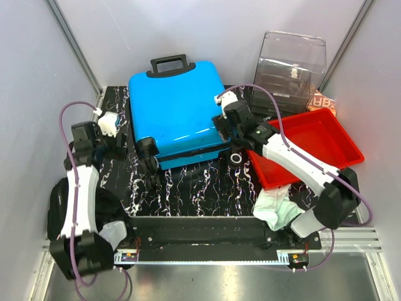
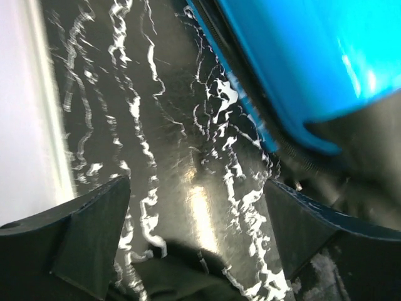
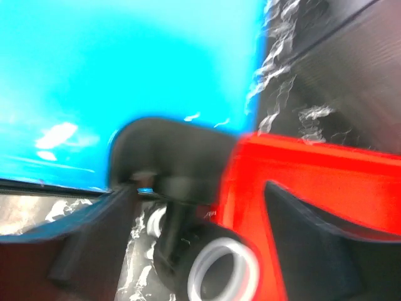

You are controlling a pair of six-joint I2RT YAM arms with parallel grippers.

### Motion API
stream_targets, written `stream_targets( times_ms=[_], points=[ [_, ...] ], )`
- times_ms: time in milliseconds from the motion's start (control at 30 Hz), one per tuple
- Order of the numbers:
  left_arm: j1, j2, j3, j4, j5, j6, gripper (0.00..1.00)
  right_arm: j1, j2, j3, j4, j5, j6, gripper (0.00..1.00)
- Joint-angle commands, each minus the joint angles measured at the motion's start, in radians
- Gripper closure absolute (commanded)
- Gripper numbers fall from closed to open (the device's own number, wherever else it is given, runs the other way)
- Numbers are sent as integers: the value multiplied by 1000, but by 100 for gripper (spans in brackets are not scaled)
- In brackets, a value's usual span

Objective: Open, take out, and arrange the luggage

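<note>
The luggage [image 1: 178, 110] is a bright blue hard-shell suitcase lying flat and closed at the back middle of the marbled table, its black handle [image 1: 169, 64] pointing away. My left gripper [image 1: 120, 145] hangs open beside its left edge. In the left wrist view only tabletop lies in the left gripper [image 2: 197, 213], with the blue shell [image 2: 313, 56] at the upper right. My right gripper [image 1: 227, 135] is at the suitcase's near right corner. It is open, and a black-and-white wheel [image 3: 213, 269] sits inside the right gripper [image 3: 200, 238], below the blue shell [image 3: 125, 75].
A red tray [image 1: 326, 135] stands right of the suitcase, close against the right arm, its wall [image 3: 313, 169] just beside the wheel. A clear plastic drawer box [image 1: 293, 66] is at the back right. White cloth [image 1: 279, 210] lies by the right base. Grey walls close both sides.
</note>
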Motion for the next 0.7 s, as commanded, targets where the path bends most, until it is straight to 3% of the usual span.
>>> stream_targets(
  times_ms=[0,200,333,433,533,667],
  points=[
    [3,156,93,127,-2,-203,16,133,-117,151,132,351,-18,1],
    [2,365,219,201,27,-403,23,170,-115,174,130,344,19,0],
    [0,501,282,265,35,-478,28,357,-80,200,133,289,61,0],
    [0,590,348,268,55,-520,31,464,6,266,132,221,180,0],
    [-7,662,400,268,50,-547,32,538,104,312,217,258,160,0],
    [-13,747,466,273,29,-592,41,597,285,401,242,264,151,0]
  ],
)
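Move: The suitcase's near-left wheel mount lies some 27 cm left of the right hand, 10 cm back and 6 cm below. The near-right wheel mount is right below that hand, about 3 cm back and 5 cm down, and the red bin is 22 cm right, 9 cm back and 16 cm below. From the left hand, the middle of the suitcase's left side is about 10 cm ahead, 6 cm right and 6 cm below, and the near-left wheel mount 12 cm right, 2 cm back and 9 cm below. Raise the right gripper nearly straight up about 15 cm, away from the near-right wheel mount, spreading its fingers fully, then sweep it left and back over the suitcase towards the near-left wheel mount, sinking a little. Meanwhile send the left gripper about 15 cm forward along the suitcase's left side while lowering it, rolling its left side down, turning it counter-clockwise and partly closing its fingers. ##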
